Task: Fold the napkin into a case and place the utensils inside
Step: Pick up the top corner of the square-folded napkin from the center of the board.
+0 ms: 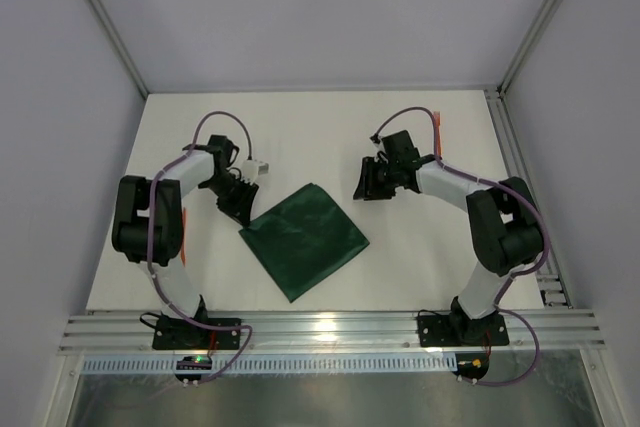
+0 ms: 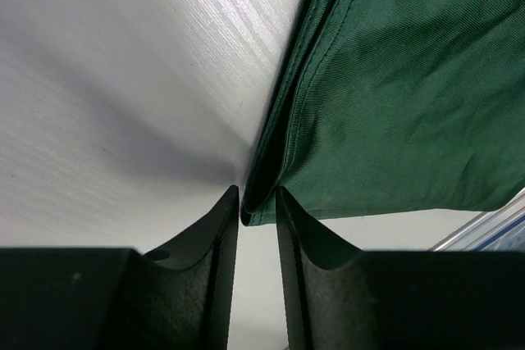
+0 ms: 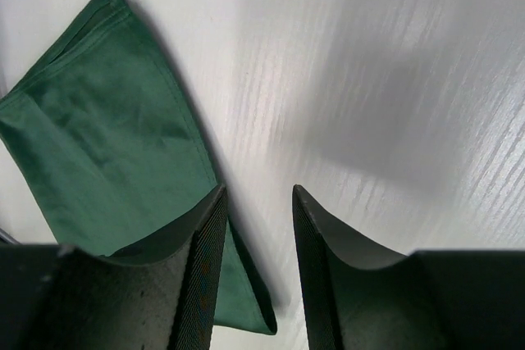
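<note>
The dark green napkin point(image 1: 305, 237) lies folded on the white table as a diamond between the two arms. My left gripper point(image 1: 240, 211) is low at its left corner. In the left wrist view the jaws point(image 2: 257, 194) stand a narrow gap apart, with the napkin point(image 2: 394, 104) corner right at their tips. My right gripper point(image 1: 368, 185) is open over bare table just right of the napkin's far corner. Its left finger point(image 3: 201, 235) overlaps the cloth point(image 3: 98, 137) edge in the right wrist view. One orange utensil point(image 1: 441, 133) lies behind the right arm. Another orange piece point(image 1: 185, 223) shows beside the left arm.
An aluminium rail point(image 1: 330, 329) runs along the near table edge by both arm bases. A second rail point(image 1: 512, 162) runs along the right side. Grey walls enclose the left, back and right. Purple cables loop over both arms.
</note>
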Tool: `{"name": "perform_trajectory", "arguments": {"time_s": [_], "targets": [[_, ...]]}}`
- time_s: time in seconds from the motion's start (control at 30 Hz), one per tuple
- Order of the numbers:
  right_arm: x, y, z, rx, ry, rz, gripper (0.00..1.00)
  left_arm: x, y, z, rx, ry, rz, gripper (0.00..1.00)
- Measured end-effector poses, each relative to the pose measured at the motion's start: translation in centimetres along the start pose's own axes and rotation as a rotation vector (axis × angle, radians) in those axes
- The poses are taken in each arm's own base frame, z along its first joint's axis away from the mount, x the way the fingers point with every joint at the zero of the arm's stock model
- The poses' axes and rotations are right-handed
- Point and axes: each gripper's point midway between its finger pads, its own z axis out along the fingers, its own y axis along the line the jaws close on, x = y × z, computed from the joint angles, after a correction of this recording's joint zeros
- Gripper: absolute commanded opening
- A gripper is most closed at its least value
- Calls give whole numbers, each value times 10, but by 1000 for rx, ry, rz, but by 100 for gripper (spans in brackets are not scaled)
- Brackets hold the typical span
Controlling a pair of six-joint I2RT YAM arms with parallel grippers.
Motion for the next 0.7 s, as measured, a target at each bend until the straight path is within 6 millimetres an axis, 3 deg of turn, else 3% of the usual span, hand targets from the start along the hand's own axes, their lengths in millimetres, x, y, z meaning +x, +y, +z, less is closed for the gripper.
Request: {"name": "perform_trajectory", "arguments": {"time_s": [0.13,0.23,0.43,0.7], "targets": [[4,-4,2,4,11,8,41,2,-3,1,10,10,3,18],[4,-7,2,5,9,13,40,4,-4,0,13,18,-1,0],[5,-10,13,-7,20,31,37,5,-7,-5,15,20,-3,0],[13,-8,22,-35,53,51,37,7,-17,-33,-7,-9,45,0]]}}
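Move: The napkin's left corner, its layered edge gaping, sits right between the left hand's half-closed fingertips, about 1 cm lower and roughly 1 cm nearer the base. The napkin's far corner is some 15 cm to that hand's right and 9 cm ahead; its near corner roughly 10 cm right and 17 cm back. The orange utensil lies about 13 cm left and 3 cm back. From the right hand, the left corner is around 25 cm left, 7 cm back and 3 cm below. Nearly in place at first, easing back under a centimetre, the left hand shuts its fingers and pinches the cloth at the napkin's left corner, then rises about 3.5 cm with it, drifting back a little more. Meanwhile the right hand sinks some 2.5 cm over bare board, to the right of the napkin, fingers still parted and touching nothing. ##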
